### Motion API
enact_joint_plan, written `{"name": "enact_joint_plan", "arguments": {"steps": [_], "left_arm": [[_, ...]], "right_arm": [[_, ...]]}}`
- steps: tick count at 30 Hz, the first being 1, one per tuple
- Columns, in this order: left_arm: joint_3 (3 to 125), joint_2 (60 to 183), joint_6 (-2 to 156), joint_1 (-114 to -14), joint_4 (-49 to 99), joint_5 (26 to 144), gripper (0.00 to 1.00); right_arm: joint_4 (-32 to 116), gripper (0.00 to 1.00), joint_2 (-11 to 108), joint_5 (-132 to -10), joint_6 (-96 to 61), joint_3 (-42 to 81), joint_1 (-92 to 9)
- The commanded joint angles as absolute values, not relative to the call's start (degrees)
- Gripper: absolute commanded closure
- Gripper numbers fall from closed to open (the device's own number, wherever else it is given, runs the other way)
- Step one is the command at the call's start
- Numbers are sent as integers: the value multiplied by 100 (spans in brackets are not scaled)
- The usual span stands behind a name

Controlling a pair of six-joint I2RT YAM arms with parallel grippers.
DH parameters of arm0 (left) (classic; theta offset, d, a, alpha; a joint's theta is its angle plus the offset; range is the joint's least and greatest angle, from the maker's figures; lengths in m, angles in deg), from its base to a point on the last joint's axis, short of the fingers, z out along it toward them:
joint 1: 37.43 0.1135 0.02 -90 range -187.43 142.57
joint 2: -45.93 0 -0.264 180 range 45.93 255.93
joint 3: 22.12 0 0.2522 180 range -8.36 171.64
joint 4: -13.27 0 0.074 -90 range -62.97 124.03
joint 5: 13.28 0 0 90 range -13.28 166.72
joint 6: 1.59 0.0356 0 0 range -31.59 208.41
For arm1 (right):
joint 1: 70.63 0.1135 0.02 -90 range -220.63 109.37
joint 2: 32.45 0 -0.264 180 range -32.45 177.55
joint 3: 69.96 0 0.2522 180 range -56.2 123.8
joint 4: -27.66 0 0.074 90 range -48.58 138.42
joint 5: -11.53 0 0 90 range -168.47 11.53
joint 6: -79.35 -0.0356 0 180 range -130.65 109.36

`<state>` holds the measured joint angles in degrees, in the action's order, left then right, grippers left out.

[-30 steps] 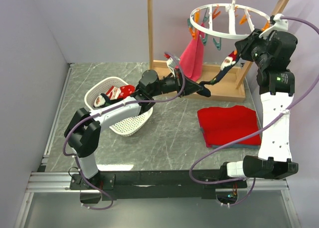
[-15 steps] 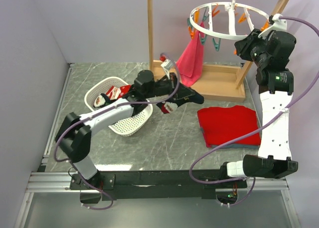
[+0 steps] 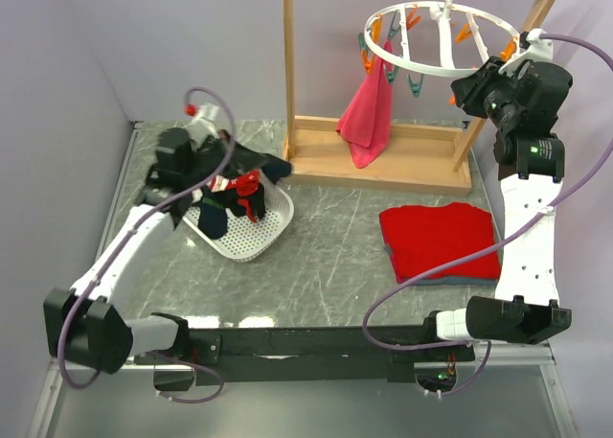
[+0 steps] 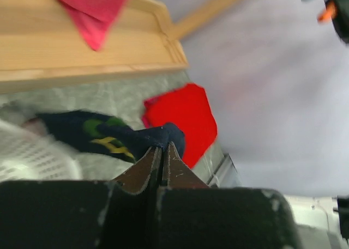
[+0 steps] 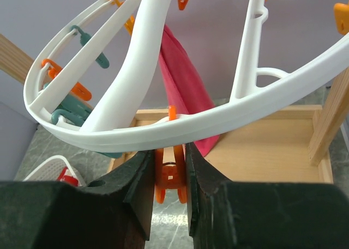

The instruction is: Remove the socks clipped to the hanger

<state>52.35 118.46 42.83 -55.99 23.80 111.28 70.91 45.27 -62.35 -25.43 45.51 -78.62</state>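
My left gripper (image 3: 251,165) is shut on the end of a navy sock (image 3: 276,170) and holds it over the white basket's (image 3: 251,239) far rim. In the left wrist view the navy sock (image 4: 103,134), with green and yellow marks, trails left from the pinched fingertips (image 4: 162,146). Other dark and red socks (image 3: 235,203) lie in the basket. The white hanger ring (image 3: 436,26) hangs from the wooden rack; no sock shows on it. My right gripper (image 3: 469,85) is at the ring's near right edge, shut on an orange clip (image 5: 170,175) under the ring (image 5: 180,129).
A pink towel (image 3: 366,117) hangs from a clip on the ring's left side. The wooden rack (image 3: 383,160) stands at the back. A folded red cloth (image 3: 441,242) lies on the table right of centre. Orange and teal clips (image 5: 71,99) dangle from the ring.
My left arm swung left from the rack to the basket, carrying the navy sock off the clip. My right gripper stayed on the orange clip at the ring.
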Motion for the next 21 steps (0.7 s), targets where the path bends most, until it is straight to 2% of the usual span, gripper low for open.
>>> {"name": "enact_joint_plan", "arguments": {"steps": [1, 9, 21], "left_arm": [[5561, 11273, 4455, -4668, 3544, 11310, 99], [5685, 11587, 4095, -2568, 3670, 11862, 99], [6695, 12861, 3762, -2117, 3187, 12170, 99]], "right_arm": [[6611, 100, 4393, -5843, -2717, 4523, -7986], [6594, 100, 4393, -5747, -2778, 4461, -8047], [6462, 100, 4367, -5553, -2910, 4329, -8047]]}}
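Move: The white basket, where the left gripper is taking the dark sock it already holds, has its middle about 12 cm to that hand's left, some 8 cm farther out and roughly 27 cm below. The sock pile lies inside, about 10 cm ahead and 12 cm left of the hand. The pink towel hangs about 22 cm ahead and 21 cm right. From the right hand, the basket is nearly level fore-and-aft, some 48 cm left and 42 cm down. Sweep the left gripper quickly about 22 cm to the left and some 9 cm forward, high across the basket towards its far left corner, and ease to a stop there. Swing the hand some 30 degrees counter-clockwise and tip the fingers down a little, keeping them shut on the sock. With the right gripper, stay put and keep pinching the orange clip at the hanger's ring. ##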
